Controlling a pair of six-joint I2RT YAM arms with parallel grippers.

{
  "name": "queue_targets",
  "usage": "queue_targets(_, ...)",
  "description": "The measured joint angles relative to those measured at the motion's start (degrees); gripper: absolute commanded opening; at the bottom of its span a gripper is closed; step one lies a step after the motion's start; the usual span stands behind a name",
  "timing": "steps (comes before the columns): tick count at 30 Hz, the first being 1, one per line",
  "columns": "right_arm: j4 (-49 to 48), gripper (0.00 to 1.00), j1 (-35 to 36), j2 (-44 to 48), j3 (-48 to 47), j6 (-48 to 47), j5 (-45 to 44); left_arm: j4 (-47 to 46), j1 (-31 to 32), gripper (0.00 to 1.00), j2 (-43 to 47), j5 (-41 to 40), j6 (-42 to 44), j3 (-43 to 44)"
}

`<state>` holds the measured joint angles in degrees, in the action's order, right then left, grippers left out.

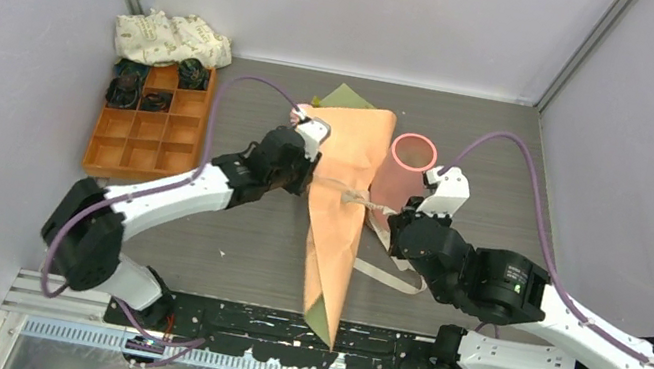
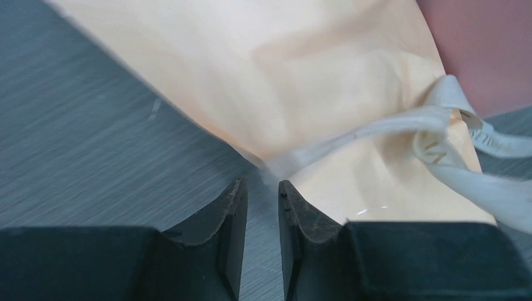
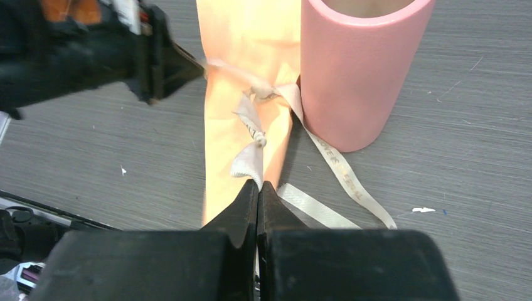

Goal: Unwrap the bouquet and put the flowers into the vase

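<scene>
The bouquet [image 1: 344,178] lies lengthwise mid-table, an orange paper cone with olive-green lining at its far end; the flowers are hidden inside. A beige ribbon [image 1: 356,197] is tied round its middle. The salmon-pink vase [image 1: 396,185] stands upright against the cone's right side. My left gripper [image 1: 309,177] is at the cone's left edge, level with the ribbon. In the left wrist view its jaws [image 2: 262,185] stand a narrow gap apart with bare table between them and the ribbon [image 2: 389,125] just past the tips. My right gripper [image 3: 258,184] is shut on a ribbon loop [image 3: 251,160] beside the vase [image 3: 357,75].
An orange compartment tray [image 1: 146,153] sits at the far left with dark items in its back cells, and a cream printed cloth bundle [image 1: 171,37] lies behind it. Loose ribbon tails [image 1: 388,279] trail on the table right of the cone. White walls enclose the table.
</scene>
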<state>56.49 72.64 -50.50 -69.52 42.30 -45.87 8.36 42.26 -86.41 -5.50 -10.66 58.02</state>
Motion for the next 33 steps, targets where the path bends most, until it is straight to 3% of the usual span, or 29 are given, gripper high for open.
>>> queue_targets(6,-1.2,0.05,0.0,-0.4,1.8,0.2,0.6,5.4,-2.4,0.27,11.8,-9.1,-4.4,-0.2)
queue_targets(12,-2.1,0.15,0.0,-3.5,2.0,0.5,1.5,9.1,-6.8,0.3,16.3,-10.8,-7.4,-2.0)
queue_targets(16,-3.1,0.46,0.0,-5.9,2.6,0.8,3.6,9.8,-7.6,0.37,16.6,-5.4,-7.6,-3.1)
queue_targets(20,-3.7,0.61,0.0,-7.2,4.5,1.7,5.5,9.9,-7.5,0.51,16.6,2.1,-8.0,-3.1)
queue_targets(25,-3.8,0.63,0.0,-6.9,7.5,3.4,5.6,8.0,-7.5,0.65,16.6,13.3,-8.7,-4.1)
queue_targets(33,-4.2,0.63,0.0,-0.4,8.3,4.6,4.8,4.5,-5.9,0.69,11.0,22.7,-9.9,-4.7)
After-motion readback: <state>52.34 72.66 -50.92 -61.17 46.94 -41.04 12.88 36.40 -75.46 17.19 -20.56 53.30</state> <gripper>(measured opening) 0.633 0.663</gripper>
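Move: The ribbon knot on the bouquet lies about 11 cm to the right of the left gripper, nearly level in reach and some 6 cm lower. From the right gripper, which holds a ribbon end up in the air, the knot is roughly 15 cm ahead, 6 cm left and 22 cm below. The vase's middle is about 14 cm ahead of the right gripper, 3 cm right and 18 cm below; the loose tail lies 2 cm ahead, 5 cm right, 27 cm below. Draw the left gripper quickly left and up off the ribbon at the bouquet's left edge, about 9 cm left, then swing it back right and towards the base while opening it wide over the edge. Meanwhile lower the right gripper some 7 cm, easing left, open it to let go of the ribbon end, and rise a little clear. ##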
